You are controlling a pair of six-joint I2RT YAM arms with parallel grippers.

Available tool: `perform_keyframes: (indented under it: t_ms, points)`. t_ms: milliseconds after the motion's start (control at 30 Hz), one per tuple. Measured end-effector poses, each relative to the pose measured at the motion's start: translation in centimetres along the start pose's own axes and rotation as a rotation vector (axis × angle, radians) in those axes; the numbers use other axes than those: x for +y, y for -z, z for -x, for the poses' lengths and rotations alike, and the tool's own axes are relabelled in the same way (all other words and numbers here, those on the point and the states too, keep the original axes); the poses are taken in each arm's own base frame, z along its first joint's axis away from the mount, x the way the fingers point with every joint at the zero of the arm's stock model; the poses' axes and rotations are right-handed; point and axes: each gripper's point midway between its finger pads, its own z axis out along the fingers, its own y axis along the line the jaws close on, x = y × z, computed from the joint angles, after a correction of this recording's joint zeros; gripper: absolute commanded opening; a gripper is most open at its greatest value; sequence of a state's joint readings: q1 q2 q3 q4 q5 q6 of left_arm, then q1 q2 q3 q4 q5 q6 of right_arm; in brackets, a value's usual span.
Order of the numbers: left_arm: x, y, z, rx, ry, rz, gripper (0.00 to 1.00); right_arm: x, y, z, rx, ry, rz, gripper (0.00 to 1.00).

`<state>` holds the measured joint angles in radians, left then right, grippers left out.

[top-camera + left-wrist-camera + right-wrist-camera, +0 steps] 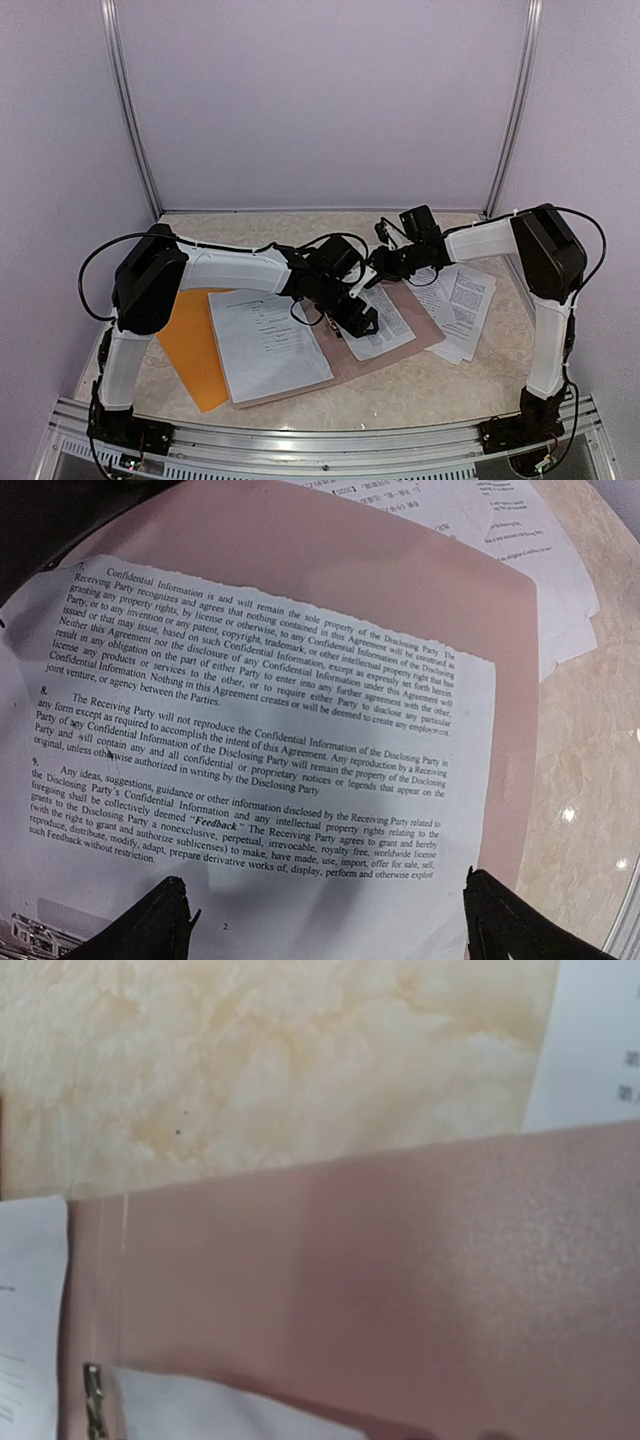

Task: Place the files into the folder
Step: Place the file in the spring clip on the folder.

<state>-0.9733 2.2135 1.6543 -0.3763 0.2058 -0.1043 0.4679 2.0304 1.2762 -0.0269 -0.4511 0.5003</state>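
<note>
The orange folder (192,352) lies flat at the left, partly under a large printed sheet (268,342). This sheet also overlaps an open pink-brown folder (415,335) in the middle. Another of the files (260,730) rests on that folder. My left gripper (320,935) hovers just above it, open, its two black fingertips (150,925) wide apart with nothing between them. More files (462,305) lie in a loose stack at the right. My right gripper (385,265) is at the pink-brown folder's far edge. Its wrist view shows that folder and bare tabletop, and its fingers are hidden.
A small metal clip (93,1400) shows in the middle of the pink-brown folder, beside a white sheet (30,1310). The tabletop (280,1060) is marbled beige. Grey walls with metal posts (130,110) close in the back and sides.
</note>
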Motion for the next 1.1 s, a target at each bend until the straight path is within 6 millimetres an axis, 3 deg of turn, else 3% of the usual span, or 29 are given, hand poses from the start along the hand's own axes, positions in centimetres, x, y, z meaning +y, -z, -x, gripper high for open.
perform_keyframes:
  t_ms: [233,467,833,1100]
  points:
    - [-0.6,-0.4,1.0,-0.008,-0.009,-0.035,0.91,0.0,0.0,0.0,-0.005,-0.002,0.004,0.35]
    - [-0.3,-2.2,-0.2,0.029,-0.019,-0.042,0.9,0.1,-0.1,0.0,-0.015,-0.005,0.013,0.36]
    - [-0.2,-2.2,-0.4,0.038,-0.025,-0.035,0.9,0.1,0.0,0.2,-0.006,0.021,0.004,0.51]
    - [0.1,-2.2,-0.6,0.035,-0.027,-0.022,0.89,-0.2,0.9,2.3,-0.031,0.078,-0.056,0.57]
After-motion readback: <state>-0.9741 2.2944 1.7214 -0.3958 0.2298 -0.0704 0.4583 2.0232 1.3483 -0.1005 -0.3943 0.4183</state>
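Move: The file I am setting in the spring clip lies under my wide-open left fingers, its middle about 3 cm to their right, 2 cm ahead and 3 cm below. The clip is roughly 7 cm left of that hand and 4 cm ahead; the loose papers are some 17 cm right and 6 cm ahead. From my right hand, the file's middle is about 12 cm back, neither left nor right, and 4 cm lower. My left hand shifts about 1 cm right over the file, then sinks some 2 cm until its spread fingertips press down on the sheet near the clip, and stays low there, easing slightly back left. My right hand waits at the file's far edge, then opens its fingers partway and draws off forward and up, about 2.5 cm, away from the file. ##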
